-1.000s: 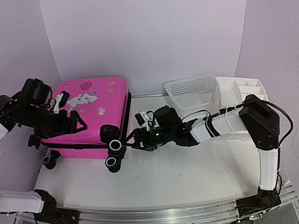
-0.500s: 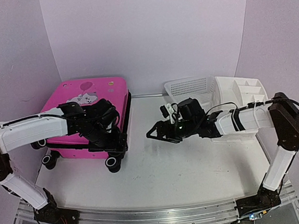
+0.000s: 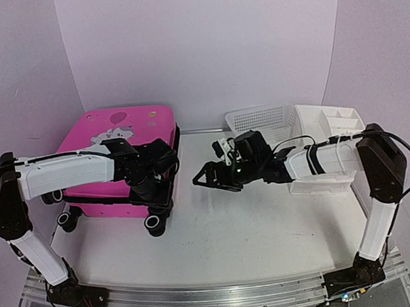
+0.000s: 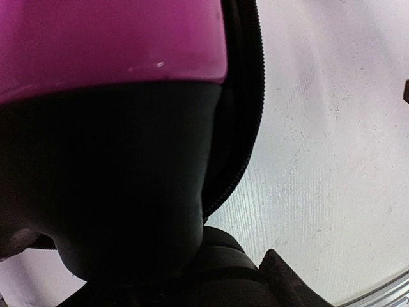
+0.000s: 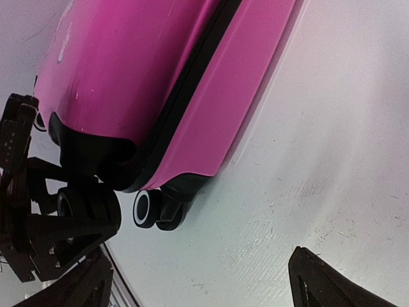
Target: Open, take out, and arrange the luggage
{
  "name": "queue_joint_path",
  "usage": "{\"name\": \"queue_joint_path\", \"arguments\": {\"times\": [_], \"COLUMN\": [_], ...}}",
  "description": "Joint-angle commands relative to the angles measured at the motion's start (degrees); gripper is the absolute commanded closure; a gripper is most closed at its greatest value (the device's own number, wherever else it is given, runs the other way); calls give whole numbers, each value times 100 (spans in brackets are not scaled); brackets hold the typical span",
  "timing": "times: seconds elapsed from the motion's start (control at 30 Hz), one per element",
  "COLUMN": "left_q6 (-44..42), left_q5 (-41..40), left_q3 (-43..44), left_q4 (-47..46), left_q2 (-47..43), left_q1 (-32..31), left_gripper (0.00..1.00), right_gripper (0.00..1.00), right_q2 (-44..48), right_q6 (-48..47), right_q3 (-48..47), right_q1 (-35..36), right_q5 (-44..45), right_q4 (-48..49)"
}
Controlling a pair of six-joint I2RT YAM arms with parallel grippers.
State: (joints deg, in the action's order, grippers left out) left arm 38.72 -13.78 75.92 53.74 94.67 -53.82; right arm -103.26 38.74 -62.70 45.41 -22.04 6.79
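Observation:
The luggage (image 3: 111, 144), a hot-pink hard-shell suitcase with black zipper trim, lies flat and closed at the table's left. My left gripper (image 3: 156, 183) reaches over its lid to the near right corner, pressed against the black wheel housing (image 4: 115, 192). That housing fills the left wrist view; only one fingertip (image 4: 284, 275) shows, so the jaw gap is hidden. My right gripper (image 3: 205, 176) hovers open over bare table just right of the luggage (image 5: 140, 70), pointing at it, nothing between its fingers (image 5: 319, 278). A black wheel (image 5: 142, 208) with a white ring sits at the corner.
A white mesh basket (image 3: 260, 123) and a white drawer organizer (image 3: 332, 124) stand at the back right, behind the right forearm. The white table (image 3: 233, 230) stretches between the arms. Purple walls enclose the back and sides.
My left arm swung from the luggage's left side across its lid to the near right corner. My right gripper backed away from the wheels to the right and opened wider.

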Motion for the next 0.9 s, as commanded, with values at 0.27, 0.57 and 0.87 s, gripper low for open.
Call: {"name": "queue_joint_path", "arguments": {"times": [0.27, 0.57, 0.87], "left_q6": [-880, -1834, -3124], "left_q5": [-753, -2110, -4208], "left_q3": [1253, 2576, 3466], "left_q4": [650, 1348, 1485], "left_q2": [-1003, -1665, -2001], "left_q1": [-14, -5, 47], "left_gripper": [76, 82, 83], "right_gripper": [2, 2, 8], "right_q2": [-939, -1691, -2687], "right_q6": [339, 393, -502], "right_q3": [-1519, -2670, -4848], "right_q1": [10, 217, 925], "right_q5": [145, 796, 3512], "right_q4": [215, -444, -3177]}}
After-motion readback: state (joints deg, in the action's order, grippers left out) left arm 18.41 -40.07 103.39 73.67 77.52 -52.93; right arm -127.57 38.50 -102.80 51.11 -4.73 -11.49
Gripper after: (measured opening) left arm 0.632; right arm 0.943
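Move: The lid's near right wheel already sits between the left fingers. The lid's middle lies about 14 cm ahead, 8 cm left and 3 cm above; the lower shell's near right wheel is roughly 1 cm left, 1 cm nearer and 9 cm below. From the right hand, the middle of the suitcase's right rim is some 9 cm ahead, 7 cm left and 3 cm down, with the held lid wheel about 12 cm left and 4 cm nearer. Straight up at first, then bending leftward, the left hand hauls the lid by its wheel about 25 cm high and 10 cm left, gathering speed and tilting its fingertips up and forward some 35 degrees, grip kept. The right hand meanwhile travels forward-left some 12 cm, wide open and level, bringing its fingers over the suitcase's right rim. ##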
